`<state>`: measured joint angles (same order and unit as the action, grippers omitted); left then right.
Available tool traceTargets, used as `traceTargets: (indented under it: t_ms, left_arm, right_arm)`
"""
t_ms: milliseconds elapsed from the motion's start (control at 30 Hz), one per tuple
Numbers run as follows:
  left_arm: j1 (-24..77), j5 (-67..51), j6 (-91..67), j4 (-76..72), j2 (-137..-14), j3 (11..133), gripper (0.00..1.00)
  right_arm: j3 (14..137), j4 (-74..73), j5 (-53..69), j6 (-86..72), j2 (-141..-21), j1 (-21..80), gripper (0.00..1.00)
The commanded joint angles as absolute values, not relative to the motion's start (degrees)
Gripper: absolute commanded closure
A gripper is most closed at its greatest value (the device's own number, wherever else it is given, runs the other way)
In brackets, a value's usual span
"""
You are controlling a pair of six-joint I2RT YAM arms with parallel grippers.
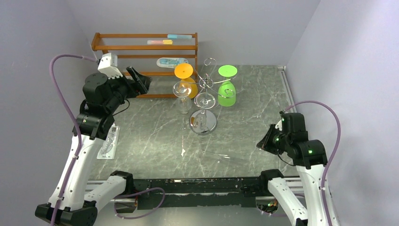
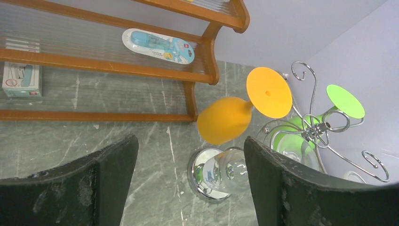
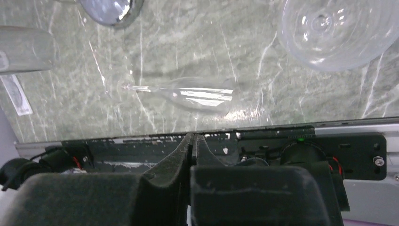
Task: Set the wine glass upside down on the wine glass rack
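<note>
A clear wine glass lies on its side on the marble table, its stem pointing left; from the top it shows faintly. The chrome wine glass rack stands mid-table. An orange glass, a green glass and a clear glass hang upside down on it, and another clear glass is at its left. My left gripper is open and empty by the wooden shelf, its wrist view framing the rack's base. My right gripper is shut and empty at the table's near right.
An orange-brown wooden shelf with small packages stands at the back left. A flat packet lies by the left arm. A black rail runs along the near edge. Another clear glass bowl shows in the right wrist view.
</note>
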<state>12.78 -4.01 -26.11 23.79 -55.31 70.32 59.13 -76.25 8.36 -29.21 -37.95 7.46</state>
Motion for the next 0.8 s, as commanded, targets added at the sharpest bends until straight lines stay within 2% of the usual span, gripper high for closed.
traceTargets:
  t_ms: [0,233,400,500,633,767]
  left_arm:
    - [12.3,-2.5,-25.7,24.0,-54.2,71.6,0.14]
    - [12.3,-2.0,-26.3,24.5,-53.6,71.5,0.13]
    - [12.3,-1.8,-26.4,24.8,-53.5,71.9,0.13]
    - [12.3,-1.5,-26.4,24.8,-53.3,71.9,0.13]
    - [12.3,-1.2,-26.7,24.7,-53.1,71.7,0.13]
    - [12.3,-1.4,-26.9,24.6,-53.3,71.6,0.13]
  right_arm:
    - [61.7,-71.3,4.4,-29.1,-38.7,7.6,1.0]
    - [59.9,-66.8,6.5,-27.2,-39.9,7.6,0.99]
    - [53.7,-62.7,16.0,-26.5,-39.3,7.6,0.69]
    - [49.0,-57.8,21.6,-28.8,-36.9,7.6,0.55]
    - [43.5,-53.6,24.9,-30.8,-35.4,7.7,0.44]
    - [39.6,-51.2,26.8,-32.8,-34.2,7.7,0.4]
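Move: The clear wine glass lying on its side, foot end to the left, is some 9 cm left of the right hand, about 2 cm ahead and 16 cm below. The upright clear glass stands roughly 8 cm to that hand's right, 6 cm ahead and 9 cm below; the wine glass rack is about 20 cm left and 18 cm ahead, its middle 4 cm lower. From the left hand, the lying glass is about 32 cm right, 17 cm back and 34 cm below. Forward and slightly up first, about 3.5 cm, the right hand goes with its nearly closed fingers shutting on nothing. Then it swings left and down towards the lying wine glass, about 5 cm left and nearly 6 cm down, while the fingers open to over half and the wrist rolls its left side up and turns a little counter-clockwise, some 15 degrees in all. ##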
